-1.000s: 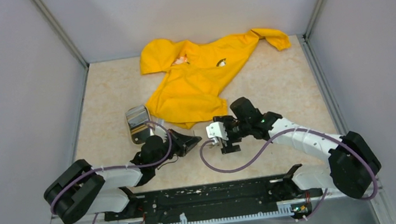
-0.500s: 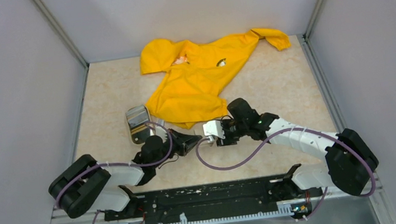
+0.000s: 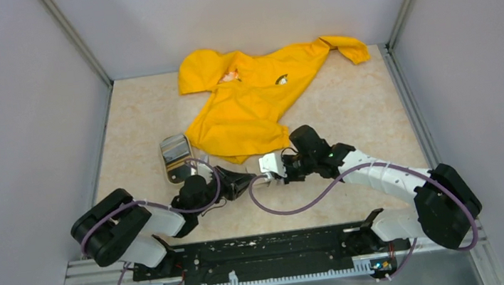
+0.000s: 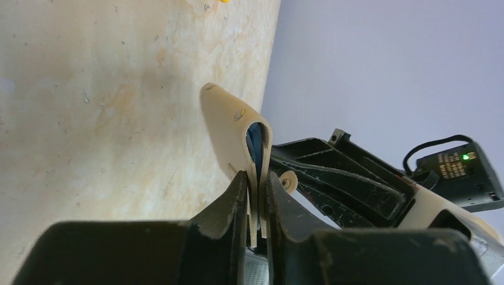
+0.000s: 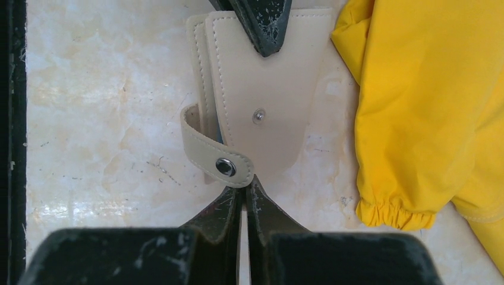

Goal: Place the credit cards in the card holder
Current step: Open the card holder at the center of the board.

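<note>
The card holder point(image 5: 267, 77), a tan wallet with a snap dot, hangs just above the table between both grippers. In the left wrist view it point(image 4: 229, 124) stands edge-on, slightly parted, with a bluish inside. My left gripper point(image 4: 257, 193) is shut on its two flaps. Its strap point(image 5: 208, 151) with a metal snap curls round the near side. My right gripper point(image 5: 243, 184) is shut, its tips touching the strap's end; I cannot tell whether they pinch it. The credit cards point(image 3: 180, 168) lie as a striped stack in a tray behind the left arm.
A yellow garment point(image 3: 258, 99) is spread over the far middle of the table, and its cuff point(image 5: 389, 214) lies just behind the card holder. The tray point(image 3: 164, 152) stands beside the garment's left edge. Grey walls enclose the table on three sides.
My right gripper has shut from wide open. The left arm's base link has swung slightly; its gripper stays where it was.
</note>
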You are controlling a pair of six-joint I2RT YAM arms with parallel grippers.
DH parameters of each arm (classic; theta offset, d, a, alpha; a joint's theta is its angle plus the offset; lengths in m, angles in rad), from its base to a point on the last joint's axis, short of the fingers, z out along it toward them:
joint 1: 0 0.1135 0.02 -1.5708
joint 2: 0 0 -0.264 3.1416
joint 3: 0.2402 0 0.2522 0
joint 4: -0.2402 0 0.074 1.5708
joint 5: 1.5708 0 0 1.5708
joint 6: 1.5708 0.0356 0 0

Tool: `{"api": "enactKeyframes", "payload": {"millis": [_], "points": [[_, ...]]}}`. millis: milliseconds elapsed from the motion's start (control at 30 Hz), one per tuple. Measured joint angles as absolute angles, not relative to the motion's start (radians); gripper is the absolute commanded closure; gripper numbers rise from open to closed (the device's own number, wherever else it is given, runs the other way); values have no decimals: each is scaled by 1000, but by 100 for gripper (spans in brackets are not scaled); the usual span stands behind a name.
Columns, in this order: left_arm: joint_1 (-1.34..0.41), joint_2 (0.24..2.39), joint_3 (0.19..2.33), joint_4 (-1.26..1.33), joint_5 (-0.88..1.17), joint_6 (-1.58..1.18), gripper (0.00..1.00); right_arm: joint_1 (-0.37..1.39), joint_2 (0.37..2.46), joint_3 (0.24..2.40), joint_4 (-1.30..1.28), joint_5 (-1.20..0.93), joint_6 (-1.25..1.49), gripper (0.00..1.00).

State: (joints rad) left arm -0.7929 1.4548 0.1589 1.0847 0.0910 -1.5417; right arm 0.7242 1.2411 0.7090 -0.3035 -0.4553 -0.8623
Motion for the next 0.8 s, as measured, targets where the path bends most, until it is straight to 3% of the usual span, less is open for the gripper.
{"api": "enactKeyframes", "payload": {"millis": [167, 300, 567, 800], "points": [[-791, 1487, 149, 1156, 118, -1534, 26, 694, 1240, 723, -314, -498, -825, 100], [-789, 1529, 147, 1237, 148, -1490, 2, 647, 1233, 741, -319, -552, -784, 100], [-759, 1694, 146, 1479, 319, -1271, 1, 566, 1216, 768, -345, -647, -709, 100], [-734, 1838, 149, 1515, 459, -1126, 1, 517, 1213, 796, -376, -710, -662, 100]]}}
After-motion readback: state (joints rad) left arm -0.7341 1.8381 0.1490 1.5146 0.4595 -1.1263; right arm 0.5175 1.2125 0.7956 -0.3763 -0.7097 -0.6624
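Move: The card holder is held upright between both hands. Its middle lies about 4 cm to the right of the left hand, level with it front to back and 1 cm lower; from the right hand it lies roughly 5 cm left and 1 cm ahead. The yellow cuff is on the table some 10 cm straight ahead of the right hand and 7 cm below. The card tray stands about 20 cm to the left hand's left, 8 cm farther out and 7 cm lower. The left fingers let go of the holder's left end and spread fully, while the right, still shut on the front cover's edge beside the strap, lifts it about 4 cm, drifting slightly forward and right. The left hand eases back with a small rise, then drops, ending some 4 cm back and 4 cm down, turned about 20 degrees clockwise with its fingers tipped up, the wide jaws facing the holder's near edge. ##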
